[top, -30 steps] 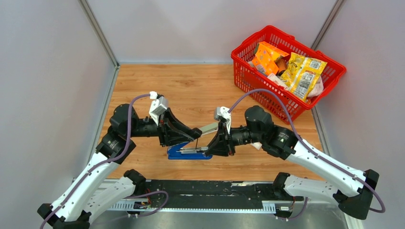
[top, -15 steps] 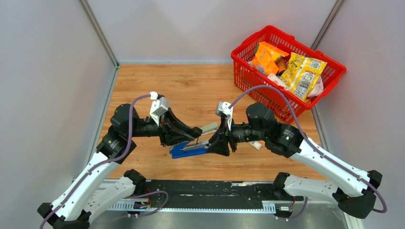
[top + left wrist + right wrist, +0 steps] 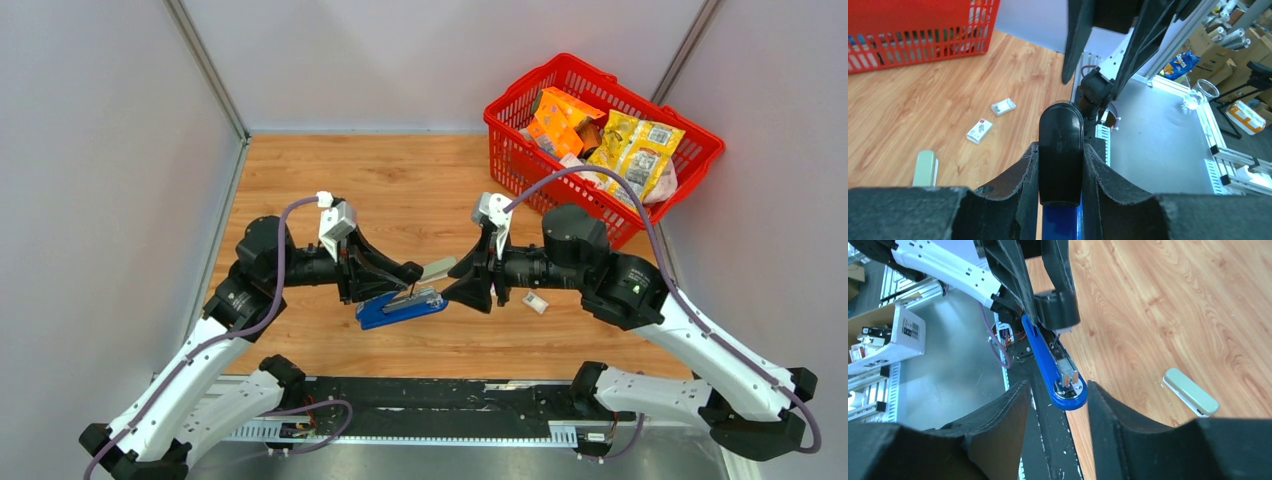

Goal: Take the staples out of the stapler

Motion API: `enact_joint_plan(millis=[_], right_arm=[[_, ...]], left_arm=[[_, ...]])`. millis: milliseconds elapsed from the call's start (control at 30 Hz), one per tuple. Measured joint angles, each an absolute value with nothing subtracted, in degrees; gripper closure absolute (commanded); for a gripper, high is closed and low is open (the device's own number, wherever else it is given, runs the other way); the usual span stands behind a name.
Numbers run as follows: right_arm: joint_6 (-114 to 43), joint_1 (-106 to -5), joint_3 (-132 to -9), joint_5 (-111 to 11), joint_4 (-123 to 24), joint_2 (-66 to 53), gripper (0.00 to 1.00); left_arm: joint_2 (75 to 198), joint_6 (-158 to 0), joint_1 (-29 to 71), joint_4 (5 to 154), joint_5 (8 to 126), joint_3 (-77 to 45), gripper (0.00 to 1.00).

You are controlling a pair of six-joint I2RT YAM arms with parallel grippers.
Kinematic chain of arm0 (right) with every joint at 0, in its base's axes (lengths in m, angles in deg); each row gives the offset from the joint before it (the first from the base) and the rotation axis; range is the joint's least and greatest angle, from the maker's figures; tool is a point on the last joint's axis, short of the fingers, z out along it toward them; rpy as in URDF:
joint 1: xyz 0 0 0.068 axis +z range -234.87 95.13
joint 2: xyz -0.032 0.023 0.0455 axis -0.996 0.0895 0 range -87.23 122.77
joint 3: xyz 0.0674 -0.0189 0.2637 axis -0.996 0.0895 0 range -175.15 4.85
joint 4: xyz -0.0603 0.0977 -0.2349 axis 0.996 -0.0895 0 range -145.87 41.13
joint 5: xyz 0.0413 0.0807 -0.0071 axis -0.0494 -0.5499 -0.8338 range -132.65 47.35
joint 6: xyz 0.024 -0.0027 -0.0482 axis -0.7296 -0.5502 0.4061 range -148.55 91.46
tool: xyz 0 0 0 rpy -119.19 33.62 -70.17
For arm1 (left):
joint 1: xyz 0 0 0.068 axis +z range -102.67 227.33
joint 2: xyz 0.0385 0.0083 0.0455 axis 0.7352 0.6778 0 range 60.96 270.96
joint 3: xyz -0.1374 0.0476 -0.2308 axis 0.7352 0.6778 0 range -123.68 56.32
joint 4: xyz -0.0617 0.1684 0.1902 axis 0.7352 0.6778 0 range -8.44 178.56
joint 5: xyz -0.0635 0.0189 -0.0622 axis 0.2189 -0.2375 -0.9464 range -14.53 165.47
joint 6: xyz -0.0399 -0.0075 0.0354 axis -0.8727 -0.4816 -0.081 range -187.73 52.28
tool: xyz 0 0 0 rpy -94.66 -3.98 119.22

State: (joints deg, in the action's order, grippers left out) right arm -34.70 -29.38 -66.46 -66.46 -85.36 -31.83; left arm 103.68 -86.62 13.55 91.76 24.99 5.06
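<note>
The blue stapler (image 3: 402, 309) is held off the table, tip toward the right arm. My left gripper (image 3: 408, 287) is shut on its rear; the left wrist view shows the black top (image 3: 1060, 160) pinched between both fingers, blue base (image 3: 1060, 220) below. In the right wrist view the black top (image 3: 1055, 310) is raised off the silvery magazine (image 3: 1064, 367). My right gripper (image 3: 1058, 385) is open and empty, its fingers either side of the stapler's tip without touching it. I cannot make out separate staples in the magazine.
A pale green oblong case (image 3: 438, 268) lies on the wood behind the stapler. Two small white printed boxes (image 3: 979, 130) lie nearby, one under my right arm (image 3: 535, 303). A red basket (image 3: 510, 150) of snack packets stands at the back right.
My right gripper has let go of the stapler's front and drawn back to the right. My left gripper still holds the stapler off the table, now tilted.
</note>
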Motion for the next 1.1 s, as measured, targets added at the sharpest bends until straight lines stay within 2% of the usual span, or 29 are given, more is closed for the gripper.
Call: enact_joint_plan(millis=[67,167,200,600,1100], right_arm=[[-34.8,-29.4,-67.7,-65.4,-85.3,-31.6,0.69],[-35.7,-29.4,-68.9,-63.6,-84.9,-30.3,0.97],[-35.9,-29.4,-69.1,-63.2,-84.7,-29.8,1.00],[-42.0,-29.4,-69.5,-57.3,-81.0,-21.6,1.00],[-45.7,-28.1,-64.7,-50.6,-74.1,-19.6,1.00]], left_arm=[[103.9,-86.4,13.5,92.6,25.8,5.1,1.00],[104.5,-86.0,13.5,93.8,27.6,5.1,1.00],[104.6,-85.8,13.5,94.1,28.2,5.1,1.00],[105.4,-85.6,13.5,94.4,34.1,5.1,1.00],[106.7,-88.8,13.5,90.1,37.5,5.1,1.00]])
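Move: The open stapler hangs from the left fingers by its raised handle. Its magazine's middle is about 6 cm to the right hand's left, 1 cm back and 5 cm lower; the handle's black nose is some 7 cm left and 2 cm ahead, about level in height. On the table, 15 cm lower, the small green stapler lies 8 cm ahead and 2 cm left, the paper box 5 cm ahead and 9 cm right. From the left hand, the magazine's middle is 2 cm back, 1 cm right and 5 cm below. Forward, then also left and down, the right hand travels about 7 cm out, 5 cm left and 4 cm lower, shutting its half-open fingers early and turning clockwise. The closed tips come in close beside the black nose, above the front of the magazine. The left hand keeps its grip on the handle and carries the stapler about 5 cm forward, slightly down, turning counter-clockwise. ##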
